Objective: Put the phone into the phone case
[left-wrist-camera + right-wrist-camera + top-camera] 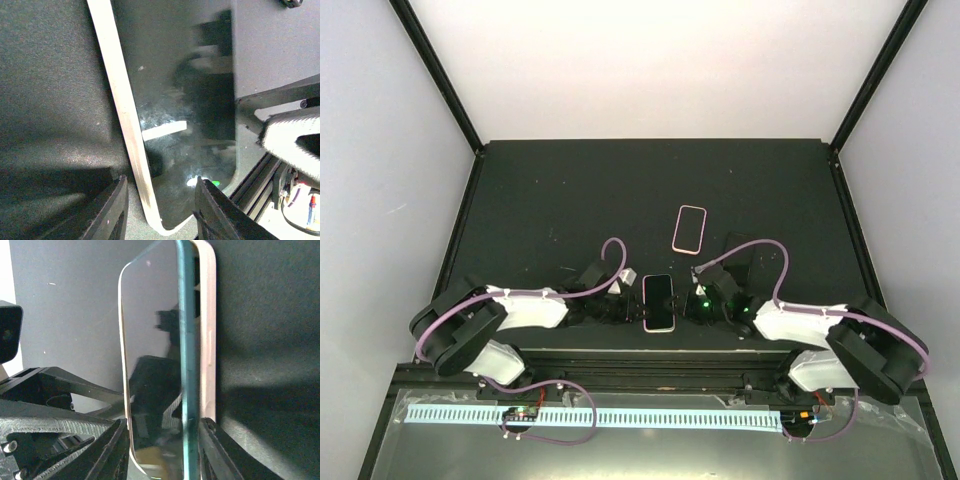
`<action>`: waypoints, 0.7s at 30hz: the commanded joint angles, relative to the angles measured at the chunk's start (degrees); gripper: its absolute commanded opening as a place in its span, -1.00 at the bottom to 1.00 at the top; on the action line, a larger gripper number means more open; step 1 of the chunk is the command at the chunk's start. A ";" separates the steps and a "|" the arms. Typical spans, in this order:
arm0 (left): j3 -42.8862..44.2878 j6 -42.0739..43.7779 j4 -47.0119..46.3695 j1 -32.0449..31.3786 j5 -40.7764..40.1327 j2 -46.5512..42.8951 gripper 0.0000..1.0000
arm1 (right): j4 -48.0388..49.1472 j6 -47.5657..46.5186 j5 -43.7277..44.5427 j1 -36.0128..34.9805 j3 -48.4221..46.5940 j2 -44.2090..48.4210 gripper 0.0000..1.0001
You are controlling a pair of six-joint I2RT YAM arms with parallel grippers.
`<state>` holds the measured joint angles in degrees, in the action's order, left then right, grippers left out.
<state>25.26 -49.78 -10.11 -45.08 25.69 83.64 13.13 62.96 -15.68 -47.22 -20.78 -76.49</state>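
The phone [658, 298], dark screen up, lies in the pale pink phone case [660, 328] near the table's front edge, between both arms. In the right wrist view the phone [150, 340] shows a teal side edge standing slightly proud of the case wall [207, 330]. My right gripper [162, 445] is open, one finger on each side of the phone's end. My left gripper [160, 210] is open over a corner of the phone [190, 100]. The case rim [122, 110] runs between its fingers, one over the mat and one over the screen.
A second pink-rimmed flat rectangle [689, 229] lies farther back, right of centre; I cannot tell whether it is a phone or a case. The table's front rail [260, 185] runs close by the phone. The right arm's white link [295, 140] is just beyond it.
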 commanded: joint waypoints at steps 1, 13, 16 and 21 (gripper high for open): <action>0.29 0.12 1.65 0.18 -1.25 -2.16 -0.22 | -8.39 -4.10 6.26 -0.14 -2.33 3.91 -0.12; 2.18 1.00 2.08 1.49 -1.83 0.56 -0.20 | -1.94 -3.30 1.97 1.00 -4.15 -4.05 0.30; 2.91 2.14 2.21 1.49 -0.96 1.91 -0.26 | 2.45 -2.09 -0.31 1.03 -3.40 -6.68 0.31; 2.51 1.88 1.50 1.49 -0.94 3.05 -0.36 | 8.88 -1.74 -3.61 1.35 -3.08 -8.30 0.31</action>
<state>26.89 -48.88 -8.78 -43.92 24.86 85.12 16.32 60.40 -15.97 -46.41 -24.40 -83.29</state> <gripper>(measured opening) 0.340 0.655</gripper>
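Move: The phone lies screen-up over the phone case, between the two hands. Its middle is about 4 cm to the right hand's left, level with it fore and aft and about 2 cm below. From the left hand it lies some 4 cm to the right, 2 cm ahead and 2 cm below. From the right hand, a pink-rimmed phone lies about 16 cm ahead and 2 cm to the right, and a black flat phone some 10 cm ahead and 13 cm to the right. Still straddling the right edge of phone and case, the right fingers spread clearly wider and end against that side. That hand first backs off about 1 cm to the right and up while sliding forward, then comes down and some 2 cm left against the edge, ending about 2 cm farther forward. The left fingers keep astride the opposite edge near its near end, creeping about 1 cm forward. ##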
